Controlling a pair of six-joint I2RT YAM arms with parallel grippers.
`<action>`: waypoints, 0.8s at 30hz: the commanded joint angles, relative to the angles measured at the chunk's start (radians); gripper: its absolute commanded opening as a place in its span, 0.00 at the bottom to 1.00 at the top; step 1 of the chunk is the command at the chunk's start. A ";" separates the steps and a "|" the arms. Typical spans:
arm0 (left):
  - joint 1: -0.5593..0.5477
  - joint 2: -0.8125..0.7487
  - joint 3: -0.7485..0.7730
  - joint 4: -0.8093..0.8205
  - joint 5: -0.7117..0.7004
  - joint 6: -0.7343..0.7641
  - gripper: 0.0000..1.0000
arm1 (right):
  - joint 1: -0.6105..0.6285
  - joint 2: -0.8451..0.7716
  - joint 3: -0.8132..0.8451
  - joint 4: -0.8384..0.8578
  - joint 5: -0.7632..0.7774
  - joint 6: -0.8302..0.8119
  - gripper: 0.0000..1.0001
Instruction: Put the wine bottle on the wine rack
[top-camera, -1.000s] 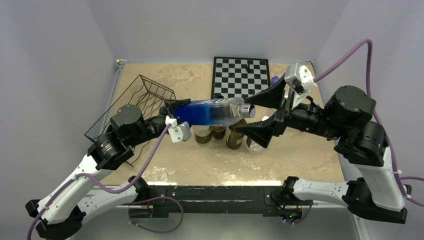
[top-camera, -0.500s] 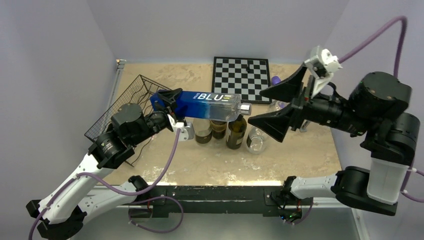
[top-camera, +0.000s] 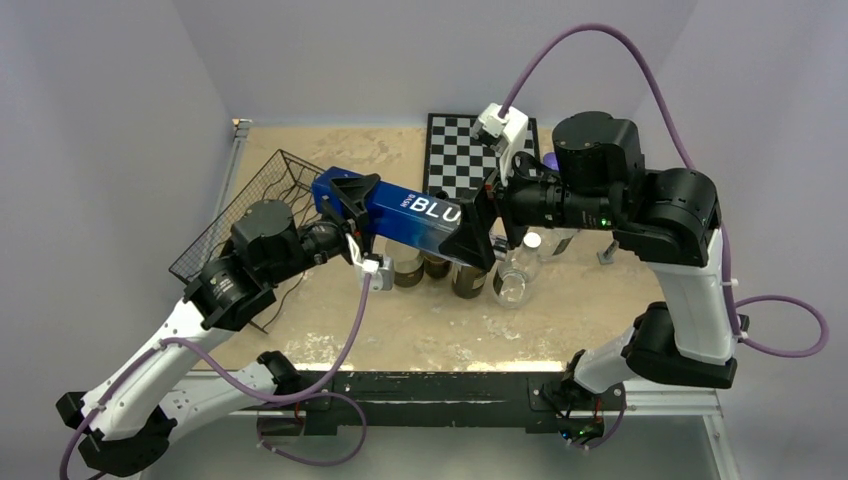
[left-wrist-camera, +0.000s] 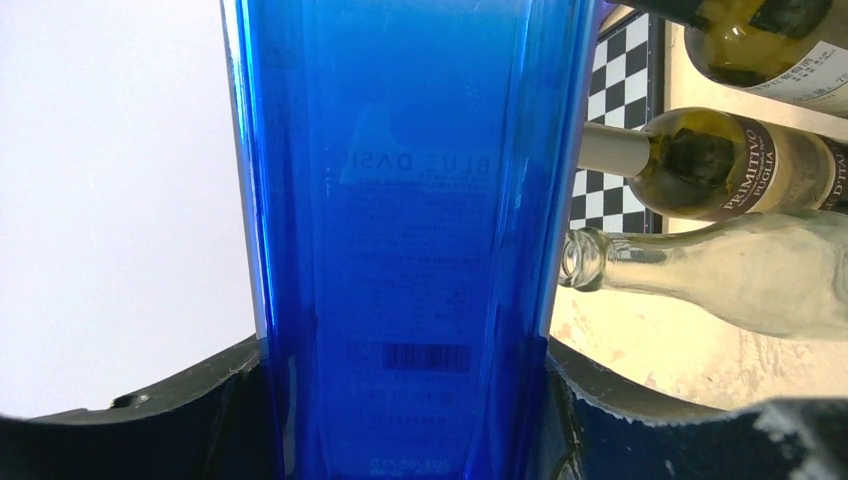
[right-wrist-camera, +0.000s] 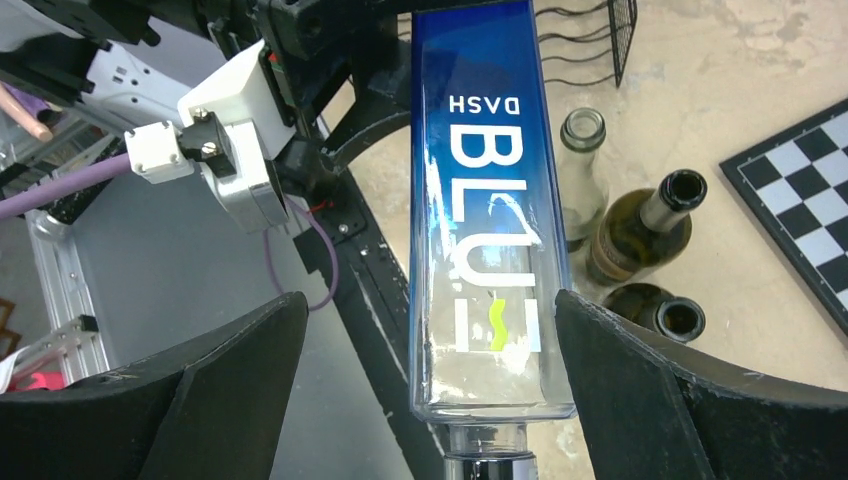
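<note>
The wine bottle is a square blue one lettered BLUE, lying level in the air above the table's middle. My left gripper is shut on its base end; in the left wrist view the blue glass fills the gap between both black fingers. My right gripper stands open around the clear neck end, with a gap on only one side of the bottle. The wine rack, black wire, sits at the table's left edge, behind my left arm.
Several green and clear bottles stand upright under the held bottle; the left wrist view catches them as well. A black-and-white chessboard lies at the back. A purple object sits beside it.
The left gripper raised the bottle and swung its base toward the back left. The right arm swung in from the right; its open jaws now straddle the neck end.
</note>
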 joint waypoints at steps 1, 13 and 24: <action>0.002 -0.022 0.090 0.276 0.065 0.057 0.00 | 0.003 -0.014 -0.015 -0.063 0.027 -0.008 0.98; 0.002 -0.015 0.035 0.392 0.120 0.174 0.00 | 0.003 0.023 -0.072 -0.086 0.082 -0.034 0.98; 0.002 -0.001 0.003 0.465 0.119 0.199 0.00 | 0.003 0.013 -0.142 -0.014 0.090 -0.012 0.90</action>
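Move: The left hand already holds the blue wine bottle near its base; the bottle's middle lies about 6 cm to its right and 3 cm back. From the open right hand that middle is some 7 cm left, 4 cm forward and 6 cm below. The wine rack lies about 26 cm left of the left hand, 8 cm forward and 31 cm below; a clear bottle stands 5 cm right, 3 cm forward, its middle 22 cm below. The open right hand sinks about 5.5 cm, edging slightly forward and tipping its fingers some 10 degrees farther down, so that they come down from the neck end astride the blue bottle's body, starting to narrow only at the very end. Meanwhile the left hand keeps its grip near the base and lifts the bottle about 3.5 cm with a small drift to the right, its wrist turning some 15 degrees so that the fingers tip up, bringing the bottle up between the right fingers. ##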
